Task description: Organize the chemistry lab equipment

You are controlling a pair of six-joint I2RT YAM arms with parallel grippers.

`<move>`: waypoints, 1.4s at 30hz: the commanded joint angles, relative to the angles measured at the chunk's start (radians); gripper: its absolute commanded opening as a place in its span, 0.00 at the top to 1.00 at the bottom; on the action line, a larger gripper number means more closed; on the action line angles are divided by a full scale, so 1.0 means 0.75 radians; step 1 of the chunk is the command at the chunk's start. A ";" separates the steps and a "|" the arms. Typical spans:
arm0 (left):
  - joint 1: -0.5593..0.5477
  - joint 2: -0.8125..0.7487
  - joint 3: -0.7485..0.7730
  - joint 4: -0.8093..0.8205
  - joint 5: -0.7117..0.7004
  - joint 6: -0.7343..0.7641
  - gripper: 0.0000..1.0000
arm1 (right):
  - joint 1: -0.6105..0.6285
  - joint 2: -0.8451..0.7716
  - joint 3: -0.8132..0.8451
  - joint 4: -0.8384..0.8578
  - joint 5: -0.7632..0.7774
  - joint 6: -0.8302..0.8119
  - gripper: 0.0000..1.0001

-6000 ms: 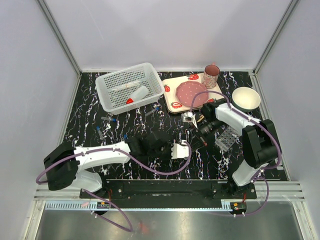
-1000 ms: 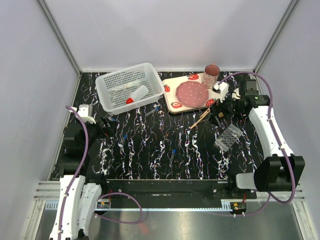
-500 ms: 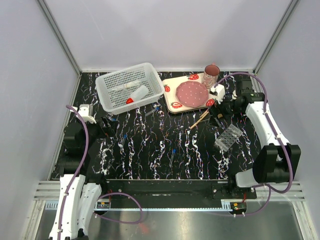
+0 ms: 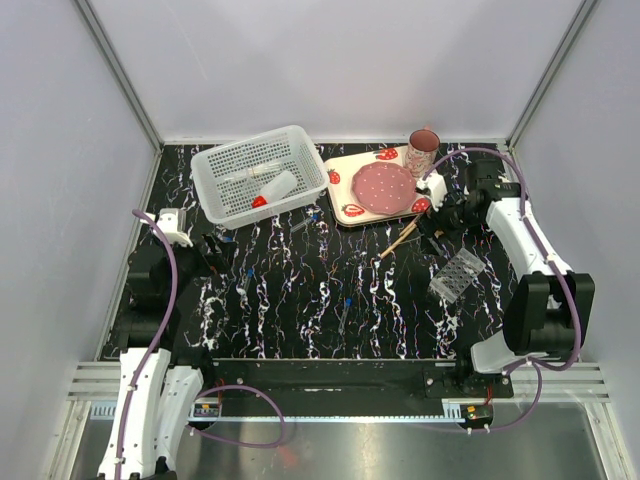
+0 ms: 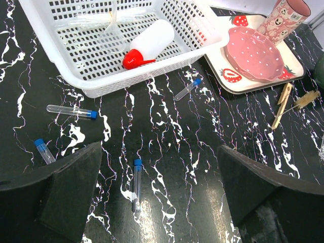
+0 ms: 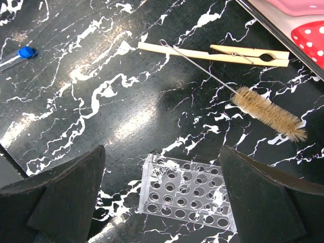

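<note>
The white squeeze bottle with a red cap (image 5: pixel 152 43) lies in the white basket (image 4: pixel 213 167) with clear plastic tubes (image 5: pixel 96 19). Several blue-capped vials lie loose on the black table, including one (image 5: pixel 135 182) between my left gripper's fingers and one (image 5: pixel 72 111) near the basket. The wooden-handled tool (image 6: pixel 212 54) and a wire brush (image 6: pixel 268 111) lie by the tray. The clear grid tube rack (image 6: pixel 190 195) lies under my right gripper (image 6: pixel 162 202). My left gripper (image 5: pixel 159 202) is open and empty above the table. My right gripper is open and empty too.
The strawberry-print tray (image 4: pixel 350 212) with a pink plate (image 4: pixel 384 187) and a mug (image 4: pixel 423 151) stands at the back, right of the basket. In the top view my left gripper (image 4: pixel 215 250) is at the left edge and my right gripper (image 4: pixel 432 222) is beside the tray.
Six seconds ago both arms reached over the table's middle; now both are pulled back to the sides. In the last second the right arm has shifted slightly left; the left arm is still.
</note>
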 commanded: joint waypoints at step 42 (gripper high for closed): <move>-0.005 0.014 0.004 0.040 -0.007 0.014 0.01 | 0.272 0.381 0.164 0.156 0.495 -0.189 0.33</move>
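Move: The test tube brush lies about 8 cm ahead of the right hand and practically in line with it, some 10 cm below. The wooden clamp is about 9 cm ahead and 4 cm left, partly under the brush's wire. The clear tube rack sits roughly 1 cm back and 8 cm right, and the strawberry tray some 23 cm ahead and 8 cm left. From the idle left hand the brush is about 13 cm ahead, 46 cm right and 19 cm lower. Downward first, then down and forward, the open right hand closes in on the brush, sinking about 6 cm and reaching some 4 to 5 cm forward, mostly late. The wrist rolls some 20 degrees so the fingers, first slanting left, point more nearly straight down, with a slight counter-clockwise turn. The fingers narrow from wide open to about two-thirds, still with nothing between them. ##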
